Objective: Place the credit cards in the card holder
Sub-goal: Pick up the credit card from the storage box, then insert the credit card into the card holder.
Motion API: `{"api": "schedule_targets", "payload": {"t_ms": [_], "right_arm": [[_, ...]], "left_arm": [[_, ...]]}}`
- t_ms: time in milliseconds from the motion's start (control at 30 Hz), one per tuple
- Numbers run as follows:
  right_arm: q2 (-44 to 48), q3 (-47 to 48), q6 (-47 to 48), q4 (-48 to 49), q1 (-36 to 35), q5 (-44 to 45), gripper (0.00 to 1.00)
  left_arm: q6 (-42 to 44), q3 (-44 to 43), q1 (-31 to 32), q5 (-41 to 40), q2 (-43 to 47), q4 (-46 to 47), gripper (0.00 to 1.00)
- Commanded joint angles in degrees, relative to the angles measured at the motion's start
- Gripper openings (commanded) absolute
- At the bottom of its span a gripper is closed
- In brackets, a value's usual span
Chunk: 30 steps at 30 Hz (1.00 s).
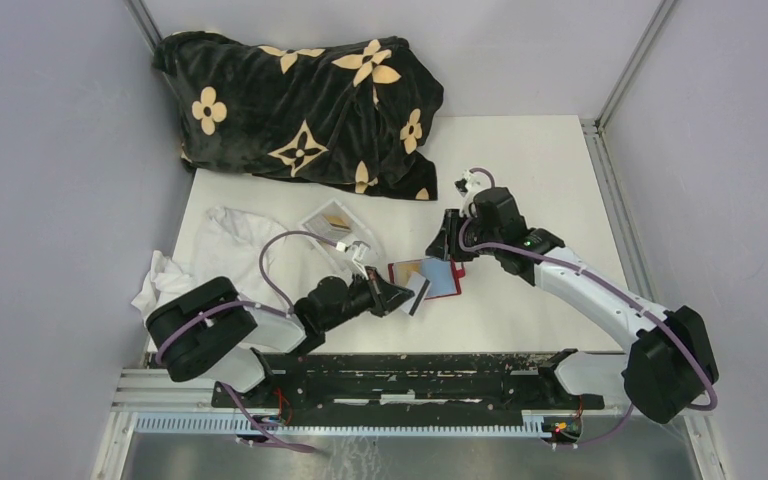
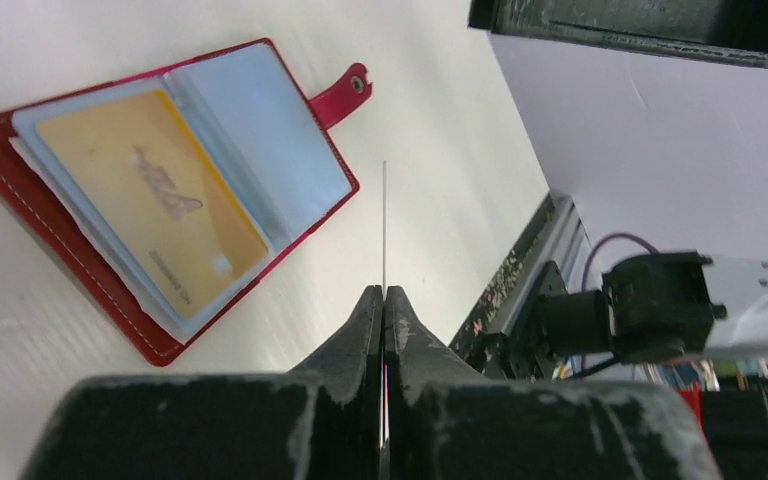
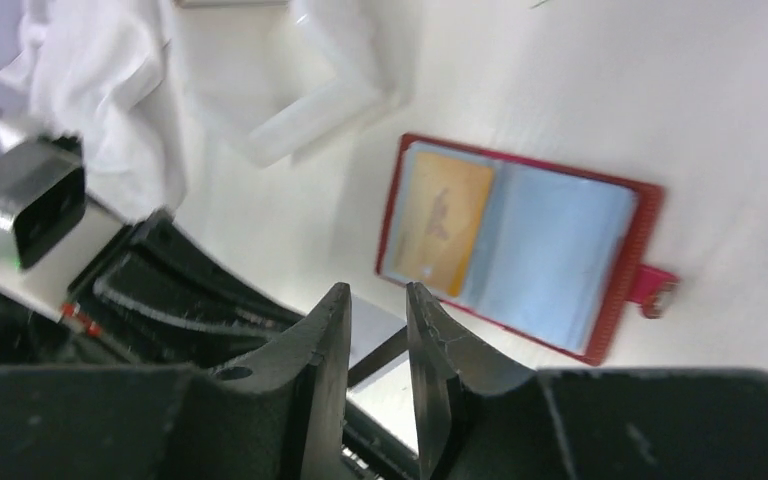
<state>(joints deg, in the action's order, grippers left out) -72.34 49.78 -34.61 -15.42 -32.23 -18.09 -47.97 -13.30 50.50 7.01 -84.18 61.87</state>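
Note:
The red card holder (image 1: 440, 279) lies open on the white table, with a yellow-orange credit card (image 2: 150, 205) tucked in one of its light blue sleeves and its snap tab (image 2: 345, 90) sticking out. My left gripper (image 1: 397, 297) is shut on a grey credit card (image 1: 419, 297) with a dark stripe, just beside the holder's near-left edge. The left wrist view shows that card edge-on as a thin line (image 2: 384, 225). My right gripper (image 3: 377, 292) hovers over the holder's far side, open, nothing in it; the grey card (image 3: 372, 345) shows beyond its fingers.
A black blanket with tan flowers (image 1: 300, 100) fills the back left. A crumpled white cloth (image 1: 215, 245) and a clear plastic box (image 1: 335, 225) lie left of the holder. The arms' black base rail (image 1: 390, 365) runs along the near edge.

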Motion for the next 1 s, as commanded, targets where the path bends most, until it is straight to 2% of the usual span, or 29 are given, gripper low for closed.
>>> {"api": "schedule_targets", "payload": {"t_ms": [0,100,300,967], "right_arm": [[0.6,0.3,1.0,-2.6,0.2,13.7,0.31],[-2.6,1.8,1.6,-5.2,0.2,15.8,0.22],[-8.0,2.8,2.1,-6.1,0.3,17.4,0.02],[-18.0,5.0,1.8,-6.7,2.6,18.7,0.01]], "left_arm": [[-8.9,-4.6,6.3,-24.6,-2.3,-3.7,0.03],[-15.0,-7.3,8.3,-31.3,-5.3,-7.2,0.03],[-19.5,-11.0,10.7,-41.4,-7.2,-12.5,0.03],[-25.2,-18.6,12.3,-46.7,-14.5,-19.1,0.03]]}}
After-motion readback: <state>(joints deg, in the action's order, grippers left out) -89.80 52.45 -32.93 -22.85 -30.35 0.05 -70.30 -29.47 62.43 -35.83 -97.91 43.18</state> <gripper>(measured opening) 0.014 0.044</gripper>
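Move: The open card holder's middle lies about 9 cm ahead of the left hand, 4 cm to its right and 9 cm below; this hand already pinches the white, black-striped credit card. The storage box stands some 20 cm ahead of the left hand and 14 cm to its left. From the right hand, empty and partly open, the card holder's middle is roughly 2 cm ahead, 1 cm left and 15 cm below, and the snap strap about 3 cm ahead and 7 cm right. Forward first by about 6 cm, then also down some 4 cm, the left arm brings the still-pinched credit card in over the card holder, swinging the wrist about 35 degrees counter-clockwise. Meanwhile the right arm drops about 11 cm and shifts right towards the holder's right edge by the strap, shutting its empty fingers and tipping them more steeply down; whether they touch cannot be seen. ##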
